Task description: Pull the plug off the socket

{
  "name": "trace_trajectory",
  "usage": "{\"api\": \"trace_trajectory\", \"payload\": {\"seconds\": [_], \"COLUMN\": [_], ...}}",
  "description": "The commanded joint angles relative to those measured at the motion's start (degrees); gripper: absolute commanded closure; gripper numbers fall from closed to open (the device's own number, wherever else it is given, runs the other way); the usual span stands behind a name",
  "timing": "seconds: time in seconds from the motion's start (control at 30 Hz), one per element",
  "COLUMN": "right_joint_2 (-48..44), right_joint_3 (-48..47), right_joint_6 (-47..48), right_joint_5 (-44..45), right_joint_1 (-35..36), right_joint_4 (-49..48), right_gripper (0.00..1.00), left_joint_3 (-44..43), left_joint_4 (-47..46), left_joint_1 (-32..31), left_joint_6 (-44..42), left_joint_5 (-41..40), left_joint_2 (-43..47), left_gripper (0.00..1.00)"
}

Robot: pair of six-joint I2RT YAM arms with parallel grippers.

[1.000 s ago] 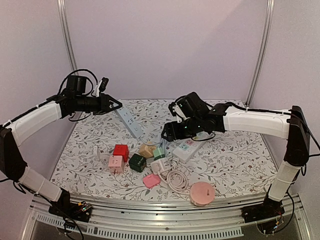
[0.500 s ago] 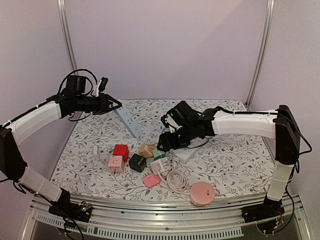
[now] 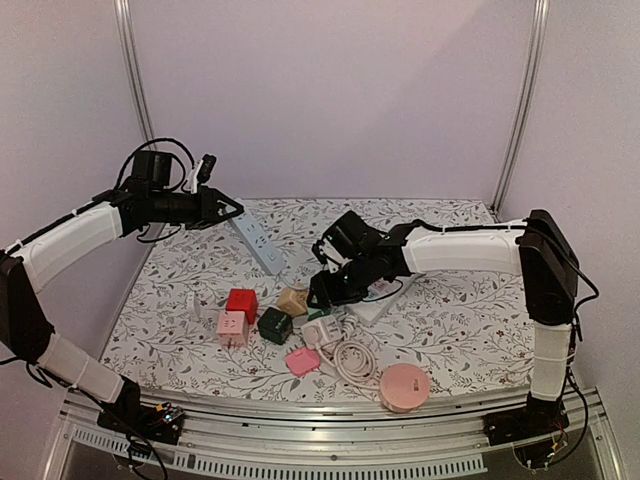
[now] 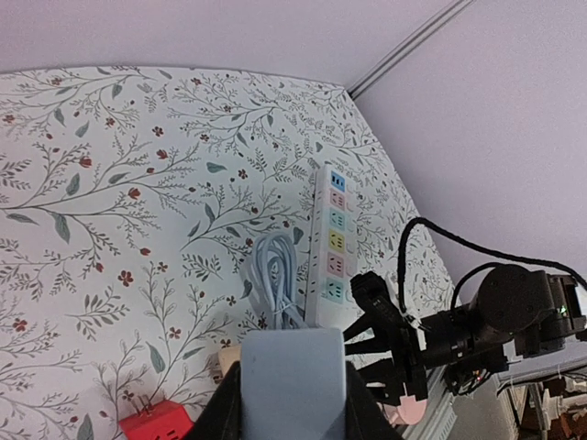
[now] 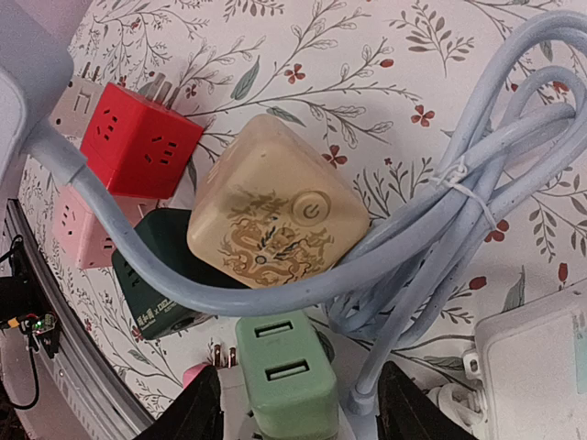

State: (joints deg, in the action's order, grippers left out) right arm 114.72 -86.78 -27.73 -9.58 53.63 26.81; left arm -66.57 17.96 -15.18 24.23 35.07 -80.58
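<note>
A green USB plug (image 5: 284, 376) sits in a white socket block (image 5: 213, 396) among small cube adapters; in the top view the plug (image 3: 318, 311) is mostly covered by my right gripper. My right gripper (image 5: 298, 417) is open, one finger on each side of the plug, not touching it as far as I can tell; it also shows in the top view (image 3: 322, 292). My left gripper (image 4: 293, 408) is shut on the end of a blue-grey power strip (image 4: 293, 376), held raised at the back left (image 3: 258, 243). Its pale blue cable (image 5: 440, 211) runs between the beige cube and the green plug.
A beige cube (image 5: 275, 225), red cube (image 5: 138, 137), dark green cube (image 5: 151, 293) and pink cube (image 5: 73, 229) crowd the plug. A white strip with coloured outlets (image 3: 380, 297) lies right of it. A coiled white cable (image 3: 352, 360) and a round pink box (image 3: 404, 387) lie nearer the front.
My right gripper has moved left and down from over the white strip to the green plug. The left arm and its power strip have not moved.
</note>
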Motion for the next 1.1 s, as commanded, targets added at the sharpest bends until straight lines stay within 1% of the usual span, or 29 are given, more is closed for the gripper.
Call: {"api": "trace_trajectory", "payload": {"seconds": [0.0,0.13,0.33,0.43,0.53,0.63,0.67,0.77,0.87,0.93,1.0,1.07], "right_joint_2": [2.66,3.95,5.44,5.59,5.28,4.72,4.24,3.09,1.98,1.38,0.92,-0.14], "right_joint_3": [-2.20,-2.80,-2.76,-2.46,-1.85,-0.67,0.01,2.03,2.49,2.31,1.84,1.86], "right_joint_6": [-0.78,-0.96,-1.99,-2.32,-2.42,-2.73,-3.01,-3.75,-4.09,-3.96,-3.64,-2.94], "right_joint_5": [-1.29,-1.83,-4.25,-4.24,-4.04,-4.41,-4.18,-3.12,-1.56,-0.31,0.83,2.22], "right_joint_1": [0.34,0.32,0.33,0.34,0.34,0.34,0.34,0.31,0.34,0.28,0.31,0.31], "right_joint_4": [-1.40,-2.16,-4.24,-4.79,-5.47,-6.82,-7.60,-11.86,-14.07,-14.68,-14.52,-14.20], "right_gripper": [0.45,0.47,0.55,0.57,0.65,0.76,0.80,0.91,0.97,0.98,0.99,1.00], "left_joint_3": [0.12,0.12,0.38,0.38,0.47,0.27,0.24,0.23,-0.43,-0.58,-0.50,-0.62], "left_joint_4": [-2.40,-2.49,-2.82,-2.84,-2.71,-1.98,-1.58,-0.41,0.75,1.20,1.60,2.42], "left_joint_1": [0.77,0.84,0.77,0.78,0.81,0.81,0.84,0.78,0.83,0.82,0.77,0.88], "left_joint_6": [0.95,1.15,1.28,1.28,1.49,2.00,2.43,3.38,3.44,3.22,2.90,2.13], "left_joint_5": [1.30,1.54,1.49,1.28,0.79,0.00,-0.72,-2.94,-3.74,-4.75,-6.06,-8.30], "left_joint_2": [0.16,-0.02,0.00,-0.18,-0.48,-1.13,-1.38,-2.13,-2.52,-2.20,-1.64,-1.00], "left_gripper": [0.97,0.97,0.97,0.97,0.98,0.97,0.95,0.84,0.63,0.49,0.32,0.20]}}
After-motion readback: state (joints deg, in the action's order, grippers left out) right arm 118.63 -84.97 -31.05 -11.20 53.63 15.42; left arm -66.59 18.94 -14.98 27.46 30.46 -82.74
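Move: The green plug lies about 2 cm left of the right hand and 3 cm below, between its open fingers. From that hand, the tan block is some 7 cm left and 1 cm ahead, the white plug 5 cm back and 1 cm left, both about 5 cm below. The left hand still holds the light-blue strip, its middle roughly 4 cm right, 2 cm back and 7 cm below; the green plug is about 15 cm right, 9 cm back and 20 cm below that hand. Right hand goes left and down some 3 cm, pinches the green plug; left hand dips, releasing the strip. ##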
